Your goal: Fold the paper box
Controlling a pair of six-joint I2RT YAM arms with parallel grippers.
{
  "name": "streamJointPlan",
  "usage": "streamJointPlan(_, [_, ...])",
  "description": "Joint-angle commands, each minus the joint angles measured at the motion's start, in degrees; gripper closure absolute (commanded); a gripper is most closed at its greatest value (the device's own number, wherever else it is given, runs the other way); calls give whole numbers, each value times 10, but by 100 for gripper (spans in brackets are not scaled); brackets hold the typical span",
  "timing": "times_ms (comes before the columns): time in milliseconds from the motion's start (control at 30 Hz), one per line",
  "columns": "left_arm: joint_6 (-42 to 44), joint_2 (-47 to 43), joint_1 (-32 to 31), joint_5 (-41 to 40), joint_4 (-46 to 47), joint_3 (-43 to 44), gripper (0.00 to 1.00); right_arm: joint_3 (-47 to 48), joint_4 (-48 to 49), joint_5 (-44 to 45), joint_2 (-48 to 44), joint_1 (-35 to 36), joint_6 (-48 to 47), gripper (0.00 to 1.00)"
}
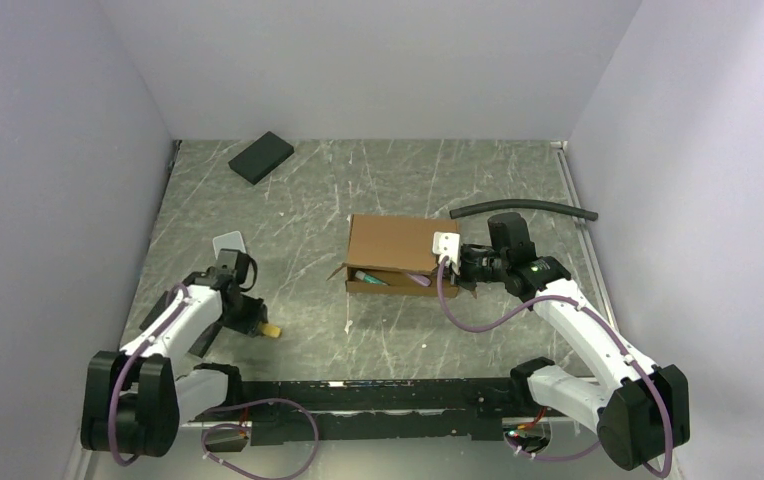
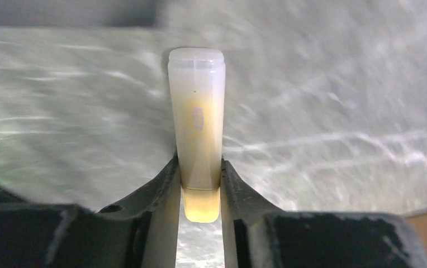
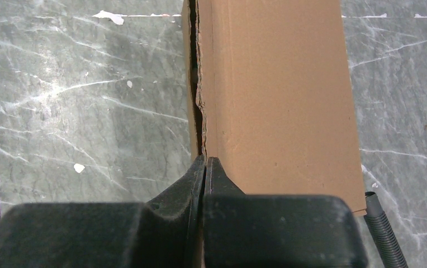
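The paper box [image 1: 393, 250] is brown cardboard in the middle of the table. Its lid is folded down, and the front gap shows teal and pink items inside. In the right wrist view the box [image 3: 278, 100] fills the upper middle, with a ragged seam down its left edge. My right gripper [image 1: 456, 264] [image 3: 204, 162] is shut, its tips against the box's right end at that seam. At the near left, my left gripper [image 1: 258, 326] [image 2: 199, 164] is shut on a small pale yellow tube [image 2: 196, 111] [image 1: 271, 331], just above the table.
A black rectangular pad [image 1: 261, 157] lies at the back left. A black ribbed hose [image 1: 528, 208] [image 3: 384, 234] lies behind the right arm. A small grey card [image 1: 229, 242] rests by the left arm. A black rail [image 1: 378, 400] runs along the near edge.
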Motion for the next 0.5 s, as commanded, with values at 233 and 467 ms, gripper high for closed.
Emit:
streamJointPlan(233, [94, -178, -145, 169, 348, -102, 100, 12, 0, -28, 7, 3, -2, 100])
streamJointPlan(467, [75, -294, -238, 251, 638, -252, 100, 13, 2, -28, 15, 3, -1, 100])
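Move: The left hand already grips the yellow marker close above the table; the box lies some 32 cm to its right and 15 cm farther out, with the green marker in its gap about 26 cm right and 11 cm ahead. The clear case is 17 cm ahead and 6 cm left, the dark pad 18 cm left and 1 cm ahead. From the right hand, at the lid's near edge, the box's middle is about 9 cm left, 5 cm ahead and 11 cm below. The left hand swings the yellow marker some 13 cm right and 6 up towards the box, fingers tipping outward. ##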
